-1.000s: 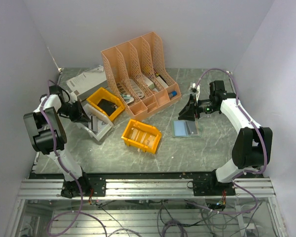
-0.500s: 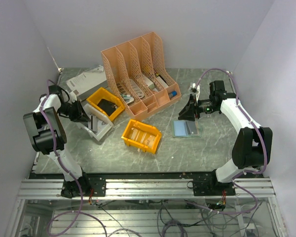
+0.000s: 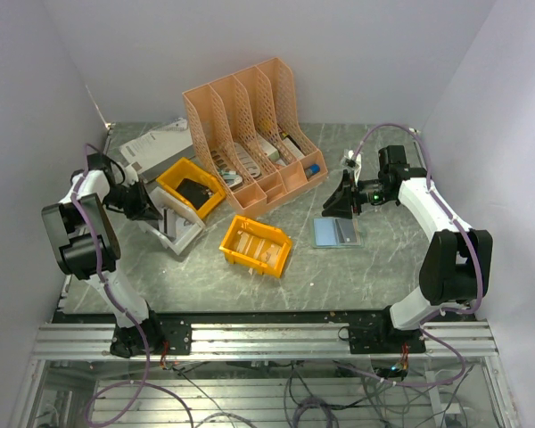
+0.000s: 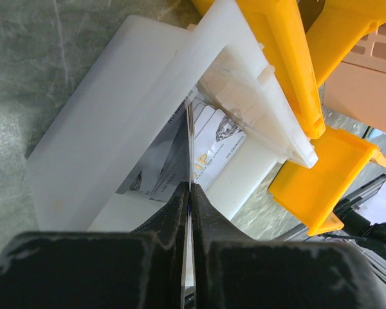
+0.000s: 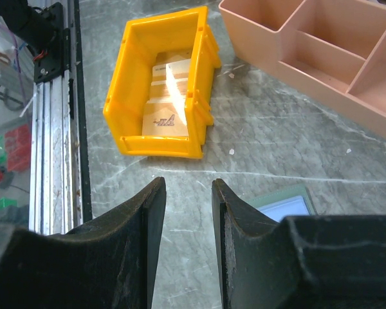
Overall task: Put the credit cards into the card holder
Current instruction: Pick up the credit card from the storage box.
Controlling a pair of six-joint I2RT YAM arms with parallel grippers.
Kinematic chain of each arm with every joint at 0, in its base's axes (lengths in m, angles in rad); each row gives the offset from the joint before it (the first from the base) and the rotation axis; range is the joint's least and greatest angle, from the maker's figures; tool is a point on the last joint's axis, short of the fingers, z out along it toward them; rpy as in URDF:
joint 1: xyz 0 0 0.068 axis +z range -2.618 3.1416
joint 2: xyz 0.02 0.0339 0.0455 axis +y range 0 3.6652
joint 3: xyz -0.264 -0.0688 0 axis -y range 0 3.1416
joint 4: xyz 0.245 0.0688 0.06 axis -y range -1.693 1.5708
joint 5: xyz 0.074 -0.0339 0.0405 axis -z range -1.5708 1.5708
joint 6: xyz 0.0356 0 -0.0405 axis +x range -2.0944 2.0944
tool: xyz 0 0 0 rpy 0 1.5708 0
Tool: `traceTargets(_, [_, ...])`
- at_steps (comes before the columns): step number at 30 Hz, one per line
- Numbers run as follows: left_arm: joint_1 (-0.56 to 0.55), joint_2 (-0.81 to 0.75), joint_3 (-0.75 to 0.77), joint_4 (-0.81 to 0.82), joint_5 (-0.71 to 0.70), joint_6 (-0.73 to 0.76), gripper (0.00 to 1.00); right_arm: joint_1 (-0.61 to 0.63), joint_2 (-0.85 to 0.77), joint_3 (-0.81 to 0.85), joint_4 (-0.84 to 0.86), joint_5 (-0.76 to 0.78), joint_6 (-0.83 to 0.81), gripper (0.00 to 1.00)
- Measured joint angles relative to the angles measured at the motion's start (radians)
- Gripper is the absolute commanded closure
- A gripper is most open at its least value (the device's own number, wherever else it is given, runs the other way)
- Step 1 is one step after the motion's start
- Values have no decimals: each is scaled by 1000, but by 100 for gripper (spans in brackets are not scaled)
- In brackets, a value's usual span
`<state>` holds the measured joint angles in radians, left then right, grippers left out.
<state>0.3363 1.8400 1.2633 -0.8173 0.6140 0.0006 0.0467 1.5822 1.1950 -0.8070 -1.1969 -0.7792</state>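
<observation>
In the left wrist view my left gripper (image 4: 190,188) is shut on a thin pale credit card (image 4: 190,145), seen edge-on. It stands in a tipped white bin (image 4: 109,135) where more pale credit cards (image 4: 215,138) lie. From above, that gripper (image 3: 150,205) is at the white bin (image 3: 183,236) on the left. The card holder (image 3: 337,232) lies open on the table, light blue side up. My right gripper (image 3: 342,203) hovers just behind it, open and empty (image 5: 188,183). One corner of the card holder (image 5: 284,205) shows beside its right finger. Tan credit cards (image 5: 170,96) lie in a yellow bin (image 5: 125,84).
A peach lattice file organiser (image 3: 250,134) stands at the back centre. A second yellow bin (image 3: 192,187) sits against the white one. The yellow bin with tan cards (image 3: 254,245) sits mid-table. A white box (image 3: 156,143) lies at the back left.
</observation>
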Motion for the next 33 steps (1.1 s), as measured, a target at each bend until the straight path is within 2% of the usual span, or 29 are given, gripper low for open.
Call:
traceTargets(21, [10, -96, 55, -20, -107, -6, 93, 0, 0, 0, -7, 0, -1, 65])
traceTargets(29, [10, -305, 63, -12, -238, -40, 93, 0, 1, 0, -15, -1, -9, 65])
traceTargets(33, [10, -394, 64, 12, -260, -50, 93, 0, 1, 0, -14, -1, -9, 65])
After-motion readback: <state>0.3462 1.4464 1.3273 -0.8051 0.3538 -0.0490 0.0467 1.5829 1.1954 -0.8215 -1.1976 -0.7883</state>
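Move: The left fingers are already shut on the credit card, its middle about 2 cm below them and 1 cm ahead and right. The white storage box's middle is some 2 cm right, 1 cm back and 3 cm below; the yellow bin with black cards sits about 9 cm right and 8 cm ahead, also 3 cm lower. From the right hand the card lies roughly 44 cm left, about level fore and aft, 13 cm lower. Still pinching the card, the left hand lifts it about 13 cm from the box, easing left, tilting some 30 degrees. ##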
